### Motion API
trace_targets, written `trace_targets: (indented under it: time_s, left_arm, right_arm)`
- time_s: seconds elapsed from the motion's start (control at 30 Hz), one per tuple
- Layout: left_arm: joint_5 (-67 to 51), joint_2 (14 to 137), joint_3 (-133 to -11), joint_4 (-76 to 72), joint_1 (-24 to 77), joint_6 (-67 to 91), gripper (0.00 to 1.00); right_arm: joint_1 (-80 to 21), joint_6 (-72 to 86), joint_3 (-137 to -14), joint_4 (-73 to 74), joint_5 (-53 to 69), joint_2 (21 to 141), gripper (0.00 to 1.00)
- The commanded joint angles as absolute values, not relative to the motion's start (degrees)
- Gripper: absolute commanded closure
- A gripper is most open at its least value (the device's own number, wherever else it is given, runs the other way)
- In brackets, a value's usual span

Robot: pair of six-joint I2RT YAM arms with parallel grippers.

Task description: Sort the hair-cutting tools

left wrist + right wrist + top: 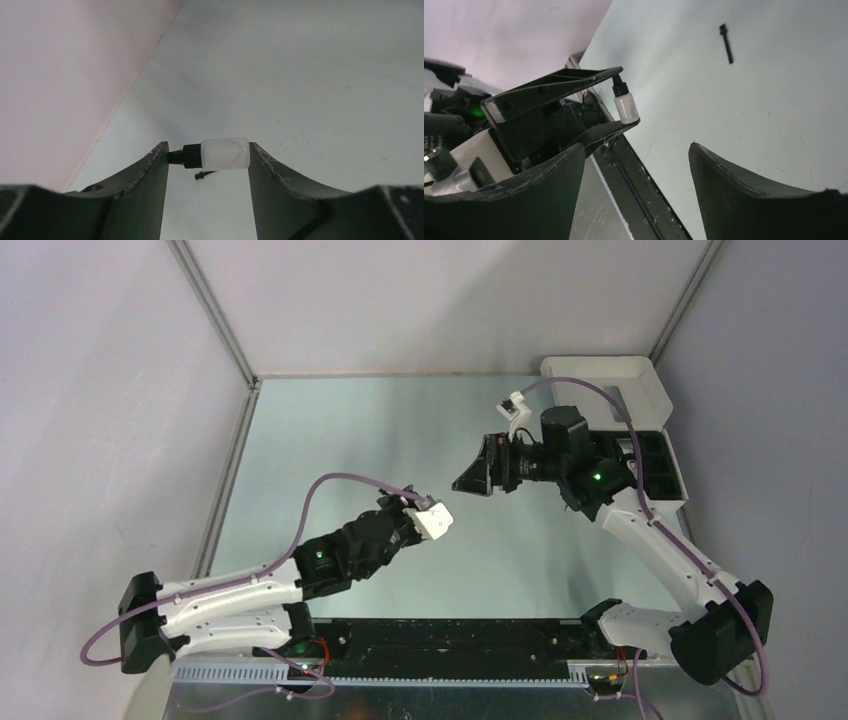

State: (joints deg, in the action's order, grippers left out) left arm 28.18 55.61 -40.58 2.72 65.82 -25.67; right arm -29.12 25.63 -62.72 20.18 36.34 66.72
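My left gripper (208, 150) is shut on a small bottle (225, 154) with a frosted white body and a black cap, held lengthwise between its fingertips above the table. The right wrist view shows the same bottle (625, 105) in the left gripper's tips. A thin black stick (726, 44), one of the hair-cutting tools, lies on the pale table. My right gripper (638, 150) is open with nothing between its fingers. From above, the right gripper (462, 482) faces the left gripper (398, 502) a short way off at mid-table.
The white box (610, 375) with its black moulded insert (655, 465) stands at the back right, partly behind the right arm. A black rail (644, 195) runs along the table's near edge. Pale walls close in the left, back and right sides.
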Motion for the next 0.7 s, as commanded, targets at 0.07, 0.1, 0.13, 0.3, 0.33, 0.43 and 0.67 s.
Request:
trace_targets:
  time_s: [0.07,0.1,0.13,0.3,0.33,0.43,0.67]
  left_arm:
    - [24.4,50.4,-34.7,-15.5,68.2,-32.2,0.54]
    - [23.5,49.6,-34.2,-16.2,68.2,-32.3,0.54]
    - [21.8,49.2,-33.1,-17.7,68.2,-32.3,0.54]
    - [16.6,46.4,-30.6,-20.9,68.3,-31.8,0.54]
    - [16.3,46.1,-30.5,-21.2,68.3,-31.5,0.54]
    - [15.0,45.8,-30.5,-21.3,68.3,-31.0,0.54]
    - [12.3,46.1,-30.9,-21.9,68.6,-30.4,0.54]
  right_arm:
    - [-33.5,23.5,-68.5,23.4,39.4,70.6,0.24]
    - [-33.8,23.3,-68.9,23.5,39.3,71.1,0.25]
    - [-34.4,23.1,-69.1,23.7,39.2,71.4,0.26]
    - [-36.2,21.7,-70.3,24.3,38.0,73.1,0.33]
    - [-36.6,21.5,-70.5,24.1,38.0,73.2,0.35]
    - [-37.5,21.4,-70.9,23.8,38.4,73.6,0.38]
    - [-39.5,20.7,-72.2,23.5,38.5,74.4,0.41]
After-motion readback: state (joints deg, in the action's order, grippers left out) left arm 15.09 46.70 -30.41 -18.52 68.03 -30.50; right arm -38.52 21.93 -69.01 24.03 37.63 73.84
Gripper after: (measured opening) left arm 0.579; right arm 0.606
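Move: The left hand holds the small white bottle by its two ends. The open right gripper it is being taken to lies about 10 cm to its right, roughly level fore and aft and some 6 cm higher; the black brush lies about 11 cm ahead, 6 cm left and 21 cm below. For the right hand, the bottle is about 10 cm left, level fore and aft, 6 cm lower; the brush is 11 cm ahead, 16 cm left, 27 cm below. Keeping its pinch on the bottle's cap and base, the left hand lifts it about 5 cm while drawing back and rightwards towards the right fingers, turning some 15 degrees clockwise and rolling its left side down. The right hand comes to meet it, about 5 cm left and 3 cm back, swinging slightly counter-clockwise and partly closing its fingers; one comes close over the cap, though touch can't be made out. ##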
